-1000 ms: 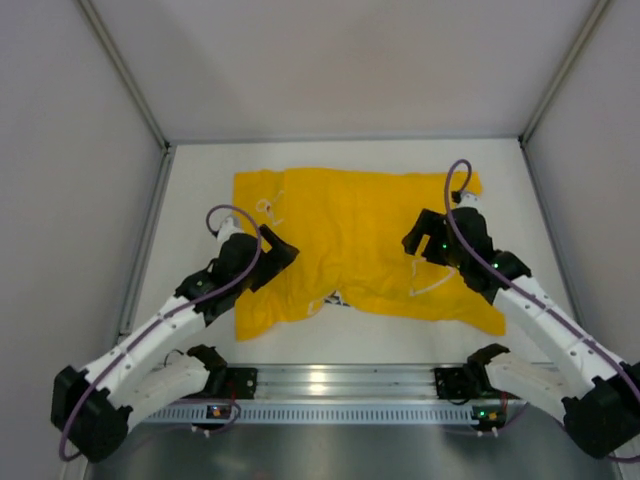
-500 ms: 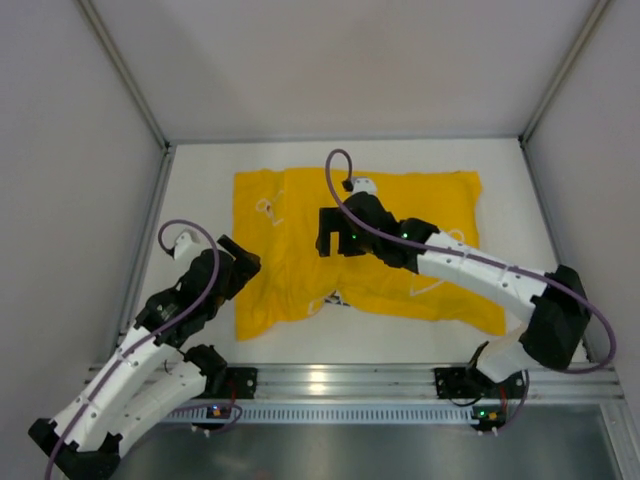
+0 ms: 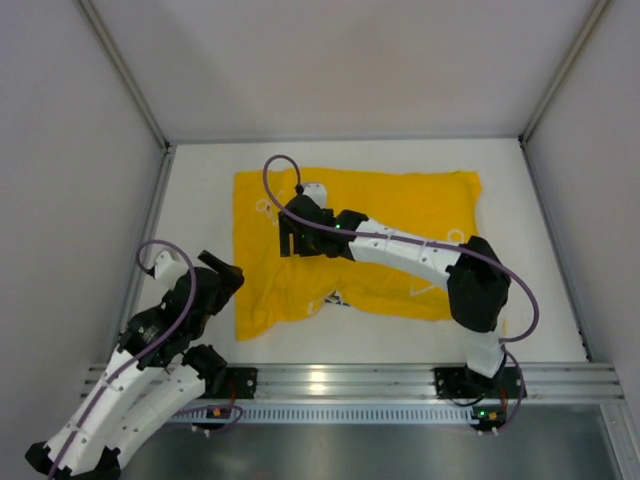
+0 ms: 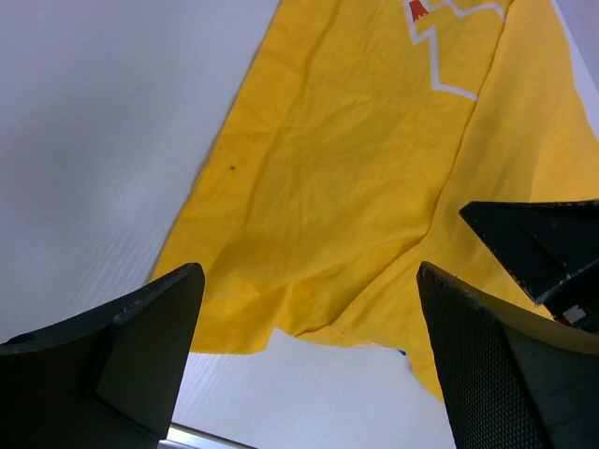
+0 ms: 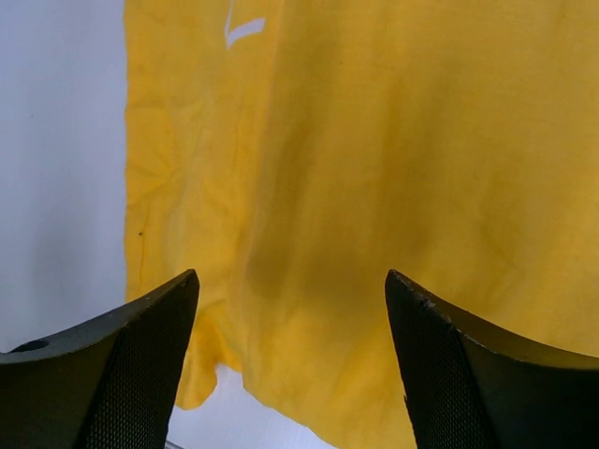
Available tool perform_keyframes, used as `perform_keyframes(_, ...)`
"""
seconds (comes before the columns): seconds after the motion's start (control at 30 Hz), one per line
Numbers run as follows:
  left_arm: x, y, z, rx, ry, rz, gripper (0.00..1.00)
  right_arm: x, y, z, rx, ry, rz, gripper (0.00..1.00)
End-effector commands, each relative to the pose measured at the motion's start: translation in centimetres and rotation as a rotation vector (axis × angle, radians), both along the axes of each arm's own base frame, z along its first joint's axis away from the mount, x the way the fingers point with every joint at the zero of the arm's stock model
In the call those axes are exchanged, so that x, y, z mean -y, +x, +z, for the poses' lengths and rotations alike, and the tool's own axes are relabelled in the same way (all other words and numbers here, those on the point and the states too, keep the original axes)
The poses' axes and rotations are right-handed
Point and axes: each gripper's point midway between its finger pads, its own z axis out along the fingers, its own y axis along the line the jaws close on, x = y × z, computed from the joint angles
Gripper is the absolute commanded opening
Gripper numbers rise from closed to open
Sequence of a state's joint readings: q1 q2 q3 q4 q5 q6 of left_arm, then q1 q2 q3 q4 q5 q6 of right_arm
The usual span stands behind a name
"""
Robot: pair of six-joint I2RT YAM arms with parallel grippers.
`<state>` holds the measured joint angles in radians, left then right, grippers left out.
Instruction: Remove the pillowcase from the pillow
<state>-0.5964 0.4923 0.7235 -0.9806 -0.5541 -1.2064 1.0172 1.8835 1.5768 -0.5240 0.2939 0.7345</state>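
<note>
The yellow pillowcase (image 3: 380, 225) lies spread and wrinkled on the white table, with white outline prints (image 4: 440, 65) near its left end. No pillow shows; only yellow cloth is in view. My right gripper (image 3: 290, 240) reaches far across to the cloth's upper left part. It hovers open over the fabric (image 5: 374, 168) near the cloth's left edge, with nothing between its fingers (image 5: 122, 365). My left gripper (image 3: 224, 273) is open beside the pillowcase's lower left corner (image 4: 234, 318), off the cloth. It holds nothing, and the right gripper (image 4: 538, 243) shows at its right.
Grey enclosure walls (image 3: 90, 150) stand on three sides. A metal rail (image 3: 330, 385) with the arm bases runs along the near edge. Bare white table (image 3: 200, 190) borders the cloth on the left, and a strip (image 3: 350, 345) lies in front of it.
My right arm has swung from the cloth's right side across to its upper left. My left arm has drawn back toward the lower left, off the pillowcase.
</note>
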Motion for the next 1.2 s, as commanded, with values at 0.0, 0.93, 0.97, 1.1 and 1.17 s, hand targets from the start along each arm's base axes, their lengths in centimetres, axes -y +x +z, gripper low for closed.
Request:
perform_keyframes(0.0, -1.2, -0.6, 0.8, 0.020, 0.019, 0.032, 0.99, -0.8, 0.1, 0.7, 0.038, -0.067, -0.052, 0.77)
perform_keyframes(0.93, -0.8, -1.1, 0.0, 0.008, 0.002, -0.002, 0.99, 4.8, 0.9, -2.2, 0.122, -0.423, -0.192, 0.31)
perform_keyframes(0.97, -0.7, -1.0, 0.1, 0.005, 0.006, -0.007, 0.99, 5.0, 0.8, -2.2, 0.122, -0.420, -0.199, 0.26)
perform_keyframes(1.1, 0.1, -0.7, -0.1, -0.034, 0.028, -0.049, 0.99, 6.0, 0.4, -1.9, 0.120, -0.424, -0.204, 0.24)
perform_keyframes(1.17, 1.4, 0.2, -0.1, -0.055, 0.065, -0.115, 0.99, 6.5, 0.1, -1.6, 0.121, -0.418, -0.214, 0.24)
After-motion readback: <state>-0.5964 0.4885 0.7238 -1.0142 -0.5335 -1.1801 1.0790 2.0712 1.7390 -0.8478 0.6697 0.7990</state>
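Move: Below and to the right of the right hand, about 5 cm across, 1 cm ahead and 5 cm down, lies the stretch of pillowcase that it will pinch. The patterned patch peeking from the near opening is some 11 cm right and 7 cm back of that hand; the pillowcase's loose near-left corner is roughly 10 cm left and 16 cm back, lower down. From the left hand, the pinch spot lies around 17 cm right, 9 cm ahead and 8 cm below. Sinking about 4 cm onto the pillowcase, the open right hand first edges slightly left, then travels back some 6 cm to the right over the cloth, towards the patterned patch. The wrist tips the fingers steeper down by roughly 25 degrees with a little clockwise turn, and late in the sweep the fingers close, pinching a fold of the cloth. ##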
